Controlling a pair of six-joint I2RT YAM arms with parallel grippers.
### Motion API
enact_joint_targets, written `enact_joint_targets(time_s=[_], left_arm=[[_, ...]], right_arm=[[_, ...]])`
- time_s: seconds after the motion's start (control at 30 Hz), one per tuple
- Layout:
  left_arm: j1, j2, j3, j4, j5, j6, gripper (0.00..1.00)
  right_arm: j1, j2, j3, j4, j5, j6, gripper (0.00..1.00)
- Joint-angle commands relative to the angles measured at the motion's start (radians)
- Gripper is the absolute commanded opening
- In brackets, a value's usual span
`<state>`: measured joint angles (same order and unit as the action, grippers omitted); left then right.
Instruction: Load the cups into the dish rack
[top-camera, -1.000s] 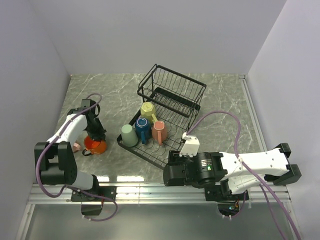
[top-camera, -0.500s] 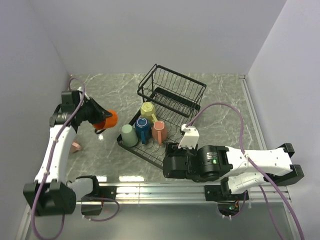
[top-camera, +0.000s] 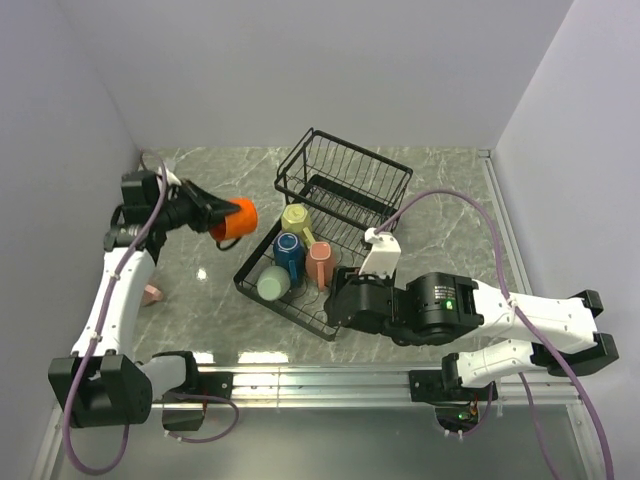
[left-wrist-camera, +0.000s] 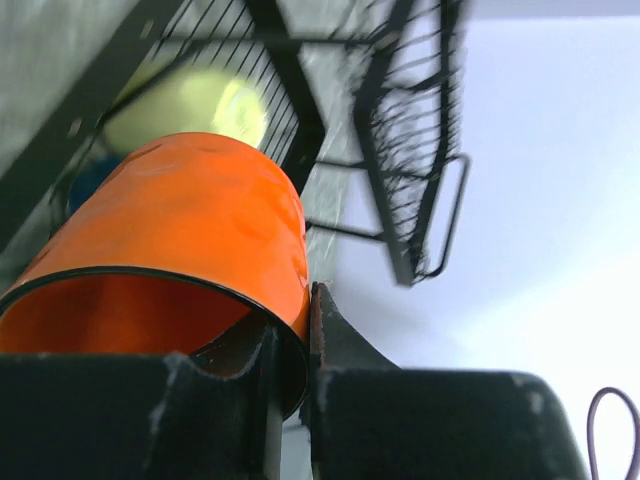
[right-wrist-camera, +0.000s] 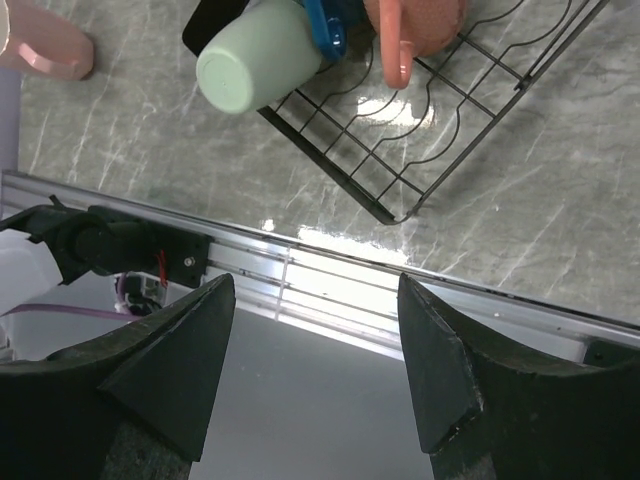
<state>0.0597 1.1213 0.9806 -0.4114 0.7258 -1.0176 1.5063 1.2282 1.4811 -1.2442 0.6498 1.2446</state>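
My left gripper (top-camera: 207, 215) is shut on the rim of an orange cup (top-camera: 237, 218), one finger inside and one outside, and holds it in the air left of the black dish rack (top-camera: 345, 180). In the left wrist view the orange cup (left-wrist-camera: 170, 240) fills the front. In the rack's tray sit a yellow-green cup (top-camera: 296, 217), a blue cup (top-camera: 288, 250), a salmon cup (top-camera: 320, 263) and a pale green cup (top-camera: 273, 283). A pink cup (top-camera: 152, 292) is on the table at the left. My right gripper (right-wrist-camera: 315, 290) is open and empty over the rack's near corner.
Grey walls close in the table on the left, back and right. The metal rail (top-camera: 300, 385) with both arm bases runs along the near edge. The right arm's purple cable (top-camera: 440, 205) loops over the table right of the rack.
My left gripper has lifted the orange cup off the table and carried it up and right toward the rack. The right arm has swung forward. The pale green cup has shifted nearer.
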Motion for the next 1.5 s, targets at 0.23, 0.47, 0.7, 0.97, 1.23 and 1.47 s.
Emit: enact_joint_targets(time_s=[0.23, 0.47, 0.7, 0.97, 1.23, 1.47], left_arm=[[0.009, 0.041, 0.184, 0.181, -0.039, -0.127, 0.0], [-0.009, 0.049, 0.221, 0.171, -0.085, -0.162, 0.01], [-0.029, 0.07, 0.289, 0.105, -0.147, -0.142, 0.01], [-0.043, 0.094, 0.383, -0.006, -0.2, -0.147, 0.0], [-0.078, 0.132, 0.516, -0.121, -0.229, -0.121, 0.0], [-0.084, 0.161, 0.616, -0.153, -0.215, -0.113, 0.01]], right_arm=[[-0.078, 0.011, 0.061, 0.106, -0.062, -0.157, 0.73], [-0.172, -0.022, -0.024, 0.282, -0.194, -0.261, 0.73], [-0.236, 0.19, 0.037, 0.493, -0.43, -0.437, 0.39], [-0.296, 0.356, 0.058, 0.581, -0.544, -0.418, 0.0], [-0.383, 0.438, 0.018, 0.658, -0.561, -0.396, 0.0], [-0.396, 0.519, 0.039, 0.667, -0.605, -0.464, 0.0]])
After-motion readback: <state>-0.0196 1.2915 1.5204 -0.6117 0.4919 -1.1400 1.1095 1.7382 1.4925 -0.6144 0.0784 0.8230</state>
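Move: The green cup lies tipped at the rack's near-left rim, about 12 cm ahead of the open right hand, 14 cm left and 19 cm below; the blue cup is some 6 cm beyond it and 4 cm right, the pink cup 4 cm beyond it and 11 cm right. From the left hand, already holding the orange cup, the green cup is about 8 cm back, 7 cm right and 18 cm below. Right fingers shut while swinging left 15 cm, then forward-down to the green cup; left raises its orange cup. ##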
